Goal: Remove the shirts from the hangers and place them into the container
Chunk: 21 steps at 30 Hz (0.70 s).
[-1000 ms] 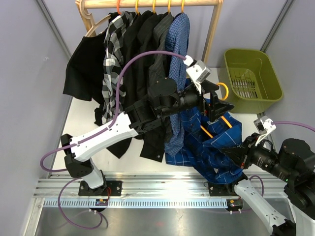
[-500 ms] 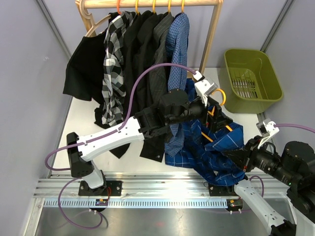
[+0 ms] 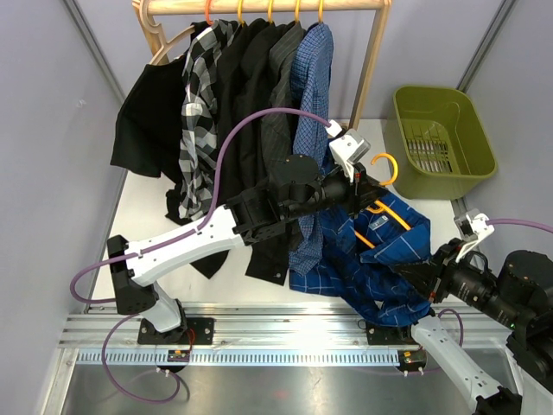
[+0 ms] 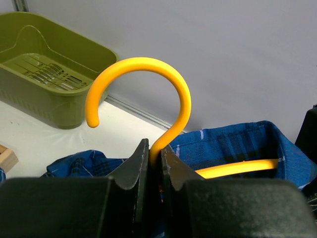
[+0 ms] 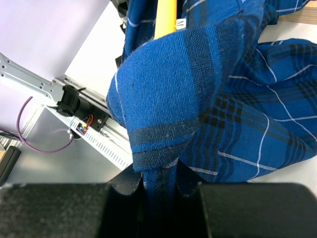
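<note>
A dark blue plaid shirt (image 3: 373,259) hangs above the table between my grippers with an orange-yellow hanger (image 3: 386,166) still inside its collar. My left gripper (image 3: 363,185) is shut on the neck just below the hanger's hook (image 4: 143,89), its fingertips (image 4: 138,157) pinching the thin stem. My right gripper (image 3: 425,280) is shut on a fold of the same shirt (image 5: 168,99) near the table's front edge; the hanger's arm (image 5: 166,17) shows above that fold. The olive-green container (image 3: 445,130) stands at the back right and holds no shirt. Several more shirts (image 3: 251,95) hang on hangers.
The pale wooden rack (image 3: 259,7) spans the back, its right post (image 3: 370,65) between the hanging shirts and the basket. A black shirt (image 3: 151,112) drapes off the rack's left end. The metal rail (image 3: 259,333) runs along the near edge.
My left gripper's jaws have closed on the hanger's neck and moved slightly down. The right gripper keeps its hold on the blue shirt and has barely moved.
</note>
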Each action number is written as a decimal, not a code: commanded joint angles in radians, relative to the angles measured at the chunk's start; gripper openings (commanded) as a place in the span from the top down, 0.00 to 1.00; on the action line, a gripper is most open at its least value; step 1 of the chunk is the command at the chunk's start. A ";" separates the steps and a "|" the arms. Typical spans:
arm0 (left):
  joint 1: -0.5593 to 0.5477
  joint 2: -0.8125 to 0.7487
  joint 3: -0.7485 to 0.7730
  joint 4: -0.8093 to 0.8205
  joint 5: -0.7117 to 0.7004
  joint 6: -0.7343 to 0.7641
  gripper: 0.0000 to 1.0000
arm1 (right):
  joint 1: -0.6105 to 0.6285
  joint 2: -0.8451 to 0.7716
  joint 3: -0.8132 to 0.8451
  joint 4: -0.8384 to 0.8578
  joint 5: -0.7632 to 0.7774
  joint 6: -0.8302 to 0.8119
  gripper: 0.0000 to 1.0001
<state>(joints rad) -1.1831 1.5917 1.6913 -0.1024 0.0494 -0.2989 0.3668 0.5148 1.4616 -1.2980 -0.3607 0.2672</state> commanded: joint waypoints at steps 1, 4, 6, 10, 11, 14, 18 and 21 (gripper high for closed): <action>-0.036 -0.032 -0.005 0.030 0.052 -0.032 0.97 | -0.003 0.034 0.023 0.183 -0.029 0.000 1.00; -0.036 -0.039 0.014 0.032 0.021 -0.025 0.99 | -0.003 0.044 0.014 0.166 -0.043 -0.013 0.97; -0.036 -0.045 0.056 0.021 -0.009 -0.006 0.99 | -0.005 0.047 0.006 0.155 -0.032 -0.025 0.91; -0.035 -0.064 0.113 0.023 -0.141 0.036 0.99 | -0.003 0.042 -0.006 0.140 -0.024 -0.039 0.86; -0.035 -0.068 0.125 0.024 -0.170 0.055 0.99 | -0.003 0.042 -0.010 0.138 -0.024 -0.040 0.84; -0.024 -0.061 0.160 0.029 -0.284 0.096 0.99 | -0.003 0.042 -0.015 0.134 -0.030 -0.045 0.56; -0.001 -0.003 0.258 -0.020 -0.454 0.213 0.98 | -0.003 0.036 -0.011 0.123 -0.026 -0.045 0.40; 0.060 0.011 0.295 -0.055 -0.516 0.236 1.00 | -0.003 0.027 -0.003 0.106 -0.011 -0.046 0.39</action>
<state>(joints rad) -1.1893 1.6123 1.9007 -0.2218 -0.2974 -0.1310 0.3660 0.5316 1.4525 -1.1984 -0.3679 0.2314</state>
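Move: The left hand already grips the orange hanger's neck; the hanger's body lies about 7 cm back and 2 cm right of it, some 2 cm lower, and the blue plaid shirt's middle roughly 10 cm back, straight below by 13 cm. From the right hand, which pinches a fold of that shirt, its middle is about 3 cm ahead, 6 cm left, 8 cm down. The container stands some 33 cm ahead and 27 cm right of the left hand, far below. The right fingers open wide on the blue plaid shirt, easing off their pinch while that hand drifts a couple of centimetres forward and up. Keeping its grip on the hanger neck, the left hand speeds up, rising about 6 cm while going forward and to its left, away from the right hand, and turns some 20 degrees counter-clockwise, tipping slightly upward. ##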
